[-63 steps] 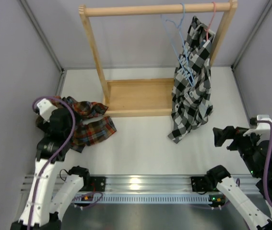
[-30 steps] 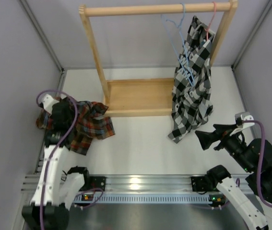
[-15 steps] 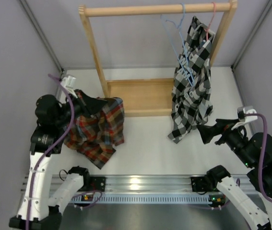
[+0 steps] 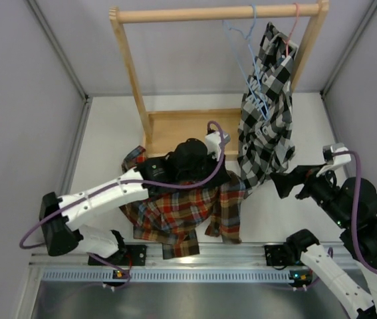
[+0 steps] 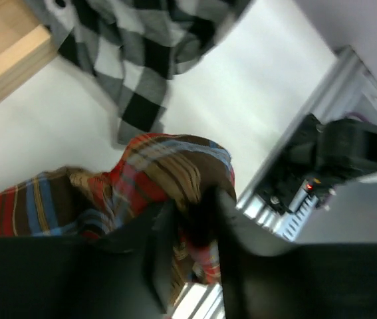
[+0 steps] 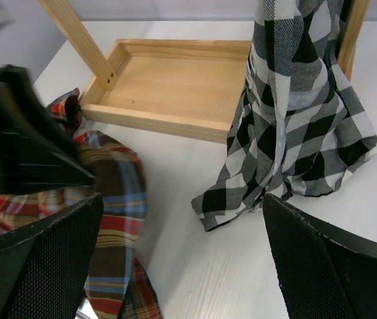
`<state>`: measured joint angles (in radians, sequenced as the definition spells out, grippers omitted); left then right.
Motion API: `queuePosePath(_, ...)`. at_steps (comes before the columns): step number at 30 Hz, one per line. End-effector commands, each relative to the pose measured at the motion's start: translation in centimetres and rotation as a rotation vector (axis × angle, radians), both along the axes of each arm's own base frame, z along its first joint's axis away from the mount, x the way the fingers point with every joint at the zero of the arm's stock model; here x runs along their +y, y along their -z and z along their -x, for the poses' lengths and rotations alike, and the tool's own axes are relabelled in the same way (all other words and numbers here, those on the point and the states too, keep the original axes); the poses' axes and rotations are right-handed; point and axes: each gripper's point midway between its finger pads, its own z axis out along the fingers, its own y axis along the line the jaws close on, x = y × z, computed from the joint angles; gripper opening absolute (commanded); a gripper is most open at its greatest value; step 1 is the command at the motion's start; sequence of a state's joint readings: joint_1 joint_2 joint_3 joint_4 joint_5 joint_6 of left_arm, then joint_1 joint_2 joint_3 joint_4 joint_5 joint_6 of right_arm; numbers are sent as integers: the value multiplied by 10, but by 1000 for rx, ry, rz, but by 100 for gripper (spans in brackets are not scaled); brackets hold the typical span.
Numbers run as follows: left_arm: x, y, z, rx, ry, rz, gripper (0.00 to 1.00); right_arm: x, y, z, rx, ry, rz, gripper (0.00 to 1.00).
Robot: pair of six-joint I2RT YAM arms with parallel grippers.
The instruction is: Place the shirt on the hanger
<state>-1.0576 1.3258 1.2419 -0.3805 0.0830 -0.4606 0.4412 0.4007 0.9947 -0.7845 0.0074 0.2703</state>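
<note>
The shirt (image 4: pixel 187 214), in red, orange, green and blue checks, hangs in a bunch from my left gripper (image 4: pixel 216 174) in front of the rack, its lower folds trailing toward the table's front edge. In the left wrist view the left gripper (image 5: pixel 198 229) is shut on a fold of the shirt (image 5: pixel 161 169). The light-blue hanger (image 4: pixel 250 33) hangs by its hook from the rack's top rail, beside the checked shirt. My right gripper (image 4: pixel 285 183) stands open at the right, empty; in its own view the right gripper (image 6: pixel 181 226) frames bare table, with the shirt (image 6: pixel 118 199) at its left.
A wooden rack (image 4: pixel 188 133) with a tray base and a top rail stands at the back. A black-and-white checked shirt (image 4: pixel 265 126) hangs from a pink-red hanger (image 4: pixel 295 26) at the rail's right end. An aluminium rail (image 4: pixel 188 256) runs along the front edge.
My left arm has swung from the table's left side to the middle, carrying the plaid shirt in front of the rack. The right gripper has edged slightly toward the checked shirt.
</note>
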Motion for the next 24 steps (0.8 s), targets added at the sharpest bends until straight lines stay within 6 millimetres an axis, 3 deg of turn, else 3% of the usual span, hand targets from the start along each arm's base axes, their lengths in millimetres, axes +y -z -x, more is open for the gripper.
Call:
queuePosePath(1, -13, 3, -46, -110, -143, -20, 41, -1, -12, 17, -47, -50, 9, 100)
queuePosePath(3, 0, 9, -59, -122, -222, -45, 72, 17, -7, 29, -48, -181, 14, 99)
queuePosePath(5, 40, -2, -81, -163, -402, -77, 98, 41, -7, 41, -56, -348, 3, 99)
queuePosePath(7, 82, -14, -95, -205, -581, -116, 98, 73, 5, 58, -6, -577, -33, 100)
queuePosePath(8, 130, -36, -107, -276, -782, -131, 98, 83, -1, 59, -21, -630, -71, 99)
queuePosePath(9, 161, -32, -106, -268, -881, -180, 98, 94, 13, 58, 37, -695, -91, 99)
queuePosePath(10, 187, -33, -107, -268, -962, -194, 98, 99, 17, 56, 53, -715, -103, 100)
queuePosePath(11, 226, -34, -116, -256, -1079, -207, 98, 103, 19, 51, 59, -726, -110, 99)
queuePosePath(12, 252, -40, -111, -240, -1123, -177, 98, 110, 28, 44, 85, -733, -101, 98)
queuePosePath(13, 273, -27, -111, -218, -1160, -207, 98, 113, 32, 41, 92, -734, -91, 98)
queuePosePath(14, 310, -22, -115, -201, -1258, -239, 98, 117, 35, 29, 90, -687, -78, 96)
queuePosePath(16, 338, -8, -109, -150, -1298, -281, 98, 144, 49, 41, 128, -759, -27, 95)
queuePosePath(17, 360, 4, -107, -119, -1356, -317, 98, 147, 60, 23, 116, -636, 46, 96)
queuePosePath(18, 365, 11, -105, -92, -1359, -323, 98, 163, 74, 20, 142, -614, 130, 97)
queuePosePath(19, 370, 14, -100, -80, -1366, -319, 98, 189, 81, 54, 111, -700, 213, 99)
queuePosePath(20, 375, 21, -95, -55, -1381, -320, 98, 200, 104, 41, 97, -581, 356, 99)
queuePosePath(22, 371, 19, -82, -40, -1347, -282, 98, 234, 104, 63, 45, -621, 382, 100)
queuePosePath(23, 370, 19, -78, -44, -1330, -276, 98, 251, 123, 72, 39, -632, 441, 98)
queuePosePath(24, 370, 16, -73, -58, -1313, -265, 98, 262, 130, 77, 27, -650, 446, 97)
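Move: From the left gripper, which holds the shirt by one end, the shirt's far-left sleeve lies about 29 cm left and 10 cm ahead, some 11 cm lower; the rack's base is about 18 cm ahead and 8 cm left, the checked shirt about 15 cm ahead and 14 cm right. From the empty right gripper, the shirt's near hem lies about 28 cm left, 15 cm back and 16 cm below, with the checked shirt about 18 cm ahead and 5 cm left. Open the left gripper wide to let go of the shirt while dipping about 5 cm, then sweep it left some 37 cm and a little forward in a shallow arc to the far-left sleeve, turning counter-clockwise until its fingers face ahead. Bring the right gripper, kept open, left about 23 cm, down and somewhat back over the shirt towards its near hem, turning it counter-clockwise some 50 degrees. ##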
